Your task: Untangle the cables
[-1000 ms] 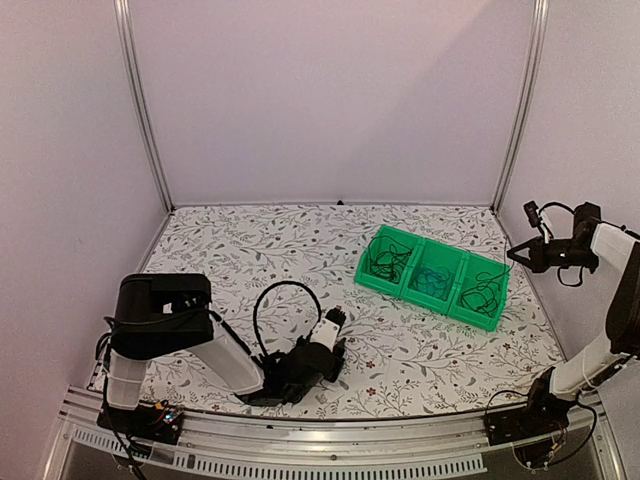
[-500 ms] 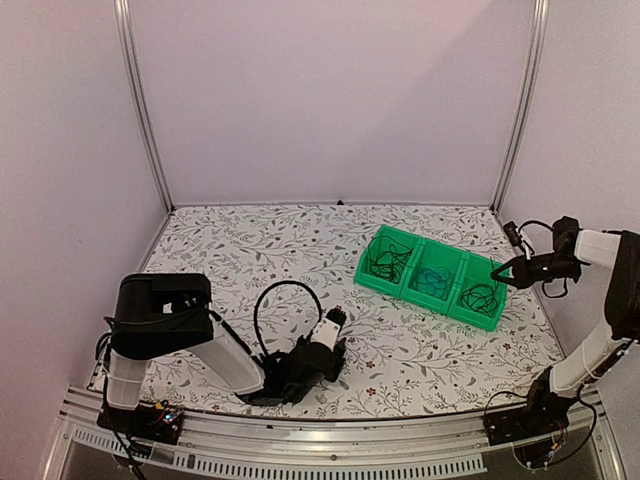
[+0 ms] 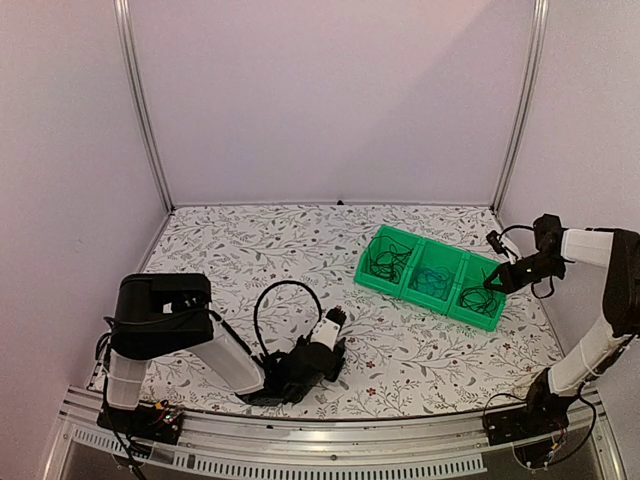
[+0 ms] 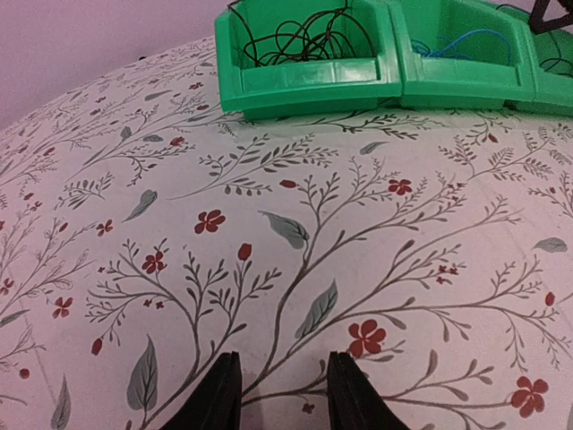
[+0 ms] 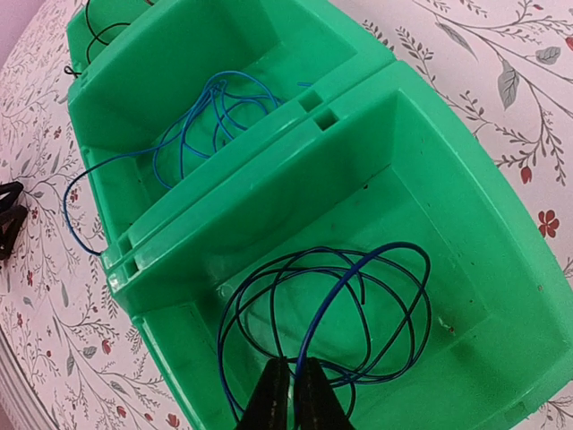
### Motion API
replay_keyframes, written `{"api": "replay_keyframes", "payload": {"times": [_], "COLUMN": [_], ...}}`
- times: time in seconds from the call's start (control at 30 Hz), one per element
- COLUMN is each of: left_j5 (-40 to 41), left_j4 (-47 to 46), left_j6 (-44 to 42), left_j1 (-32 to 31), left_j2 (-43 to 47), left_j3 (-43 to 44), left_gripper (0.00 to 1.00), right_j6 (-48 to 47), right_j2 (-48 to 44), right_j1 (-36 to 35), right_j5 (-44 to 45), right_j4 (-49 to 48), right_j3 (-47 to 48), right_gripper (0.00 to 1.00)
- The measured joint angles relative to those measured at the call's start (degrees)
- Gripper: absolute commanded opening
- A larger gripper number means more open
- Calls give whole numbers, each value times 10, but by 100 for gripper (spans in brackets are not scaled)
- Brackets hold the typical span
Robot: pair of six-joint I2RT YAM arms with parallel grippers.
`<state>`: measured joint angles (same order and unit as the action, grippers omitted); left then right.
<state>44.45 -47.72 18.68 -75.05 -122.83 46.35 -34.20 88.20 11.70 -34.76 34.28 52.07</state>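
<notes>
A green three-compartment bin (image 3: 452,300) sits at the right of the table. A tangle of thin black cables (image 3: 385,262) fills its left compartment, and the same tangle (image 4: 300,36) shows in the left wrist view. A light blue cable (image 5: 206,116) lies in the middle compartment. A dark blue cable coil (image 5: 328,301) lies in the right compartment. My right gripper (image 5: 291,390) hangs over that compartment, opening around one strand of the coil. My left gripper (image 4: 282,394) is open just above the cloth, far from the bin, with nothing between its fingers.
A floral cloth (image 3: 260,250) covers the table. The left arm's thick black hose (image 3: 270,300) arches above its wrist. Metal frame posts (image 3: 520,110) and pale walls close in the back and sides. The right arm (image 3: 590,245) reaches in from the right edge.
My right gripper has come down and leftward from beside the bin to over its right compartment. The left arm has not moved.
</notes>
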Motion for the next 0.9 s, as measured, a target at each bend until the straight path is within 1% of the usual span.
{"api": "replay_keyframes", "payload": {"times": [0.07, 0.23, 0.33, 0.4, 0.47, 0.57, 0.63, 0.7, 0.73, 0.8, 0.87, 0.9], "left_j5": [0, 7, 13, 15, 15, 13, 9, 1, -6, -23, -39, -51], "left_j4": [1, 5, 9, 17, 31, 61, 90, 127, 151, 203, 250, 280], "left_j6": [0, 7, 9, 10, 8, 8, 9, 14, 16, 22, 24, 25], "left_j1": [0, 0, 0, 0, 0, 0, 0, 0, 2, 6, 11, 17], "left_j2": [0, 0, 0, 0, 2, 15, 37, 65, 82, 118, 153, 176], "left_j3": [0, 1, 2, 7, 13, 15, 15, 19, 24, 41, 59, 70], "left_gripper": [34, 36, 40, 44, 49, 52, 52, 52, 52, 54, 55, 56], "right_j6": [5, 10, 5, 1, -4, -8, -10, -10, -9, -4, 5, 11], "right_j2": [-7, -44, -76, -92, -103, -111, -124, -138, -147, -163, -176, -181], "right_j1": [-8, -13, -13, -13, -13, -13, -13, -13, -13, -13, -13, -13], "right_j5": [14, 60, 97, 118, 136, 153, 159, 156, 151, 135, 109, 96], "right_j4": [5, 38, 63, 82, 101, 123, 127, 125, 122, 109, 85, 73], "right_j3": [0, 7, 23, 38, 56, 77, 85, 86, 86, 86, 86, 85], "right_gripper": [23, 35, 40, 42, 43, 46, 48, 54, 56, 63, 81, 93]}}
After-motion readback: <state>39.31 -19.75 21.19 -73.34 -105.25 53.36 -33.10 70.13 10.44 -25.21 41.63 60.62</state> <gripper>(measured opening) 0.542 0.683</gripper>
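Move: The dark-blue cable, its end still pinched by the right hand, lies coiled in the tray's right compartment, roughly 3 cm ahead of that hand, 3 cm left and 6 cm below. At about the same height, the bright-blue cable is about 8 cm ahead of it and 15 cm left, and the black cable 13 cm ahead and 25 cm left. From the empty left hand the dark-blue cable is some 22 cm ahead and 35 cm right, about level. The dark-blue cable's end is let go into its compartment as the right fingers, nearly shut, spread wide. The right hand pulls about 12 cm straight up away from the tray, swaying briefly right and partly back, its fingers tipping up some 20 degrees. Later the empty left hand lifts about 9 cm off the table, opening further. ##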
